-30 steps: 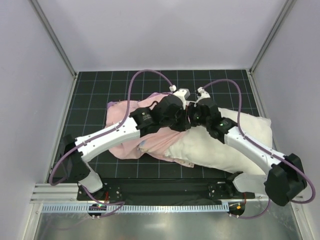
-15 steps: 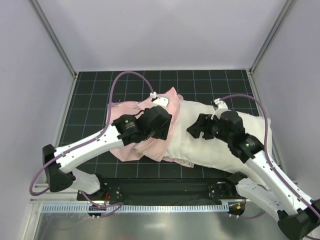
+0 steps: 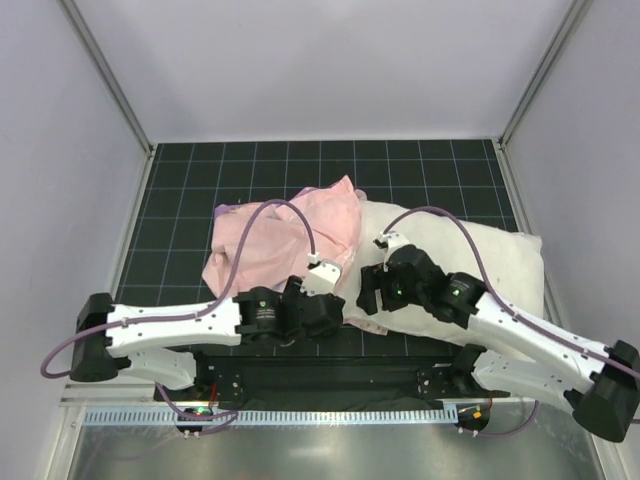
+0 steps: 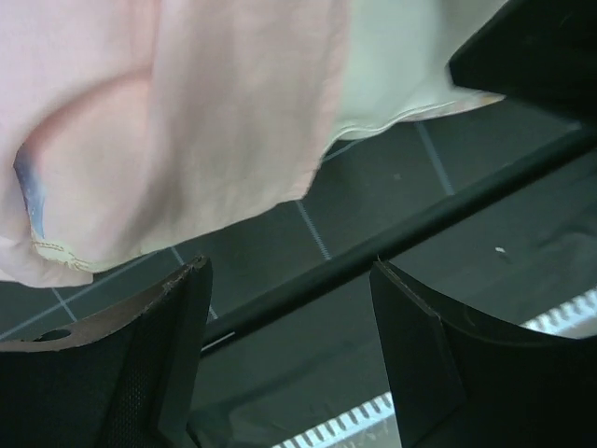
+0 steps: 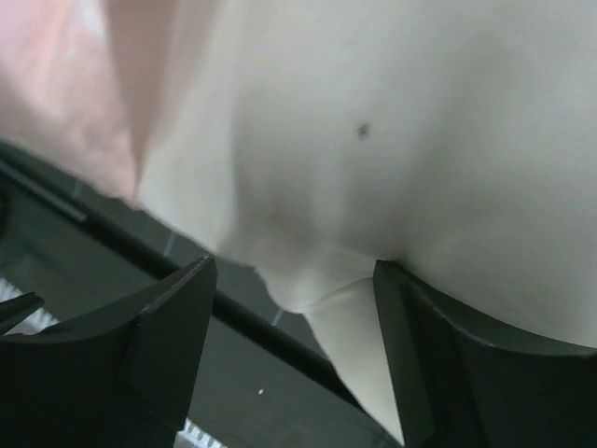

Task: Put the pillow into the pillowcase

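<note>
The white pillow (image 3: 470, 262) lies across the right half of the black grid mat. The pink pillowcase (image 3: 275, 240) is bunched at the left and overlaps the pillow's left end. My left gripper (image 3: 326, 316) hovers above the mat's near edge, just in front of the pillowcase hem. In the left wrist view this gripper (image 4: 289, 355) is open with nothing between its fingers, and the pillowcase (image 4: 168, 121) and pillow (image 4: 410, 65) lie beyond them. My right gripper (image 3: 368, 292) is at the pillow's near left corner. In the right wrist view it (image 5: 294, 350) is open, with a flap of the pillow (image 5: 392, 121) hanging between the fingers.
The black mounting plate (image 3: 330, 372) and a ribbed metal rail (image 3: 300, 415) run along the near edge. White walls with metal corner posts (image 3: 108, 75) close in the mat (image 3: 180, 190) on three sides. Purple cables loop above both arms.
Both grippers have opened and let go of the fabric. Both arms drew back from the middle toward the near edge. The pillowcase settled over the pillow's left end.
</note>
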Robot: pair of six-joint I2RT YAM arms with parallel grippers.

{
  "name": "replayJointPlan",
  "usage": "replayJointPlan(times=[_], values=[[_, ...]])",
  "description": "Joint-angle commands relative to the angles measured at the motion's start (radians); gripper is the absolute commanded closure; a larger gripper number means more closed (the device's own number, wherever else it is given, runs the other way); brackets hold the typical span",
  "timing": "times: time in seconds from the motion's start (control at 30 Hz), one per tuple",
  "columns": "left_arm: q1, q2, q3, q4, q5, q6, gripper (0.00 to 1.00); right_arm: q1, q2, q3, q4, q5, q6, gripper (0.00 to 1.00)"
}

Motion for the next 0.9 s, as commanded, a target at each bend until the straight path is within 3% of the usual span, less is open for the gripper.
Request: replayJointPlan(times=[0.0, 0.03, 0.1, 0.13, 0.23, 0.5, 0.57, 0.6, 0.7, 0.73, 0.8, 0.87], values=[[-0.001, 0.037, -0.119, 0.118, -0.119, -0.102, 0.26, 0.004, 0.064, 0.033, 0.044, 0.219, 0.031, 0.27], [0.002, 0.044, -0.136, 0.147, -0.146, -0.114, 0.25, 0.006, 0.082, 0.042, 0.052, 0.238, 0.032, 0.41], [0.012, 0.081, -0.158, 0.169, -0.208, -0.132, 0.23, 0.006, 0.131, 0.086, 0.054, 0.269, 0.035, 0.56], [0.018, 0.093, -0.164, 0.195, -0.219, -0.131, 0.23, 0.004, 0.148, 0.103, 0.048, 0.269, 0.037, 0.71], [0.022, 0.158, -0.150, 0.230, -0.273, -0.119, 0.23, 0.006, 0.196, 0.158, 0.038, 0.251, 0.037, 0.87], [0.073, 0.334, -0.070, 0.279, -0.309, -0.062, 0.27, 0.004, 0.188, 0.175, 0.072, 0.220, 0.049, 0.91], [0.102, 0.348, -0.061, 0.260, -0.318, -0.057, 0.43, 0.004, 0.183, 0.183, 0.067, 0.226, 0.054, 0.92], [0.128, 0.350, -0.060, 0.252, -0.324, -0.053, 0.57, 0.004, 0.174, 0.186, 0.066, 0.226, 0.054, 0.92], [0.156, 0.318, -0.067, 0.232, -0.350, -0.040, 0.78, 0.004, 0.159, 0.206, 0.066, 0.228, 0.051, 0.94], [0.159, 0.305, -0.066, 0.226, -0.347, -0.027, 0.91, 0.006, 0.157, 0.223, 0.064, 0.226, 0.045, 0.94], [0.159, 0.258, -0.053, 0.207, -0.307, -0.004, 1.00, 0.003, 0.160, 0.246, 0.063, 0.221, 0.034, 0.94], [0.159, 0.215, -0.037, 0.203, -0.197, 0.042, 1.00, 0.001, 0.173, 0.293, 0.063, 0.202, 0.026, 0.95]])
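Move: The pillowcase's open edge, at its near end, lies about 6 cm ahead of the left hand, neither left nor right, and some 11 cm below; the pillow fold is roughly 8 cm ahead, 6 cm right and 8 cm below. The black table bar runs about 9 cm straight back. For the right hand, that pillow fold is about 3 cm ahead, 1 cm right and 2 cm below, with the pillowcase edge 3 cm ahead and 7 cm left, 7 cm lower. The pillow's near-left part is pinched as the right hand eases forward about 5 cm with a short dip and closes on it, then holds nearly still and finally rises some 3 cm. The pillowcase edge is taken by the open left hand, which sinks about 10 cm, reaches forward nearly 9 cm turning some 15 degrees counter-clockwise, and shuts, lifting slightly. ##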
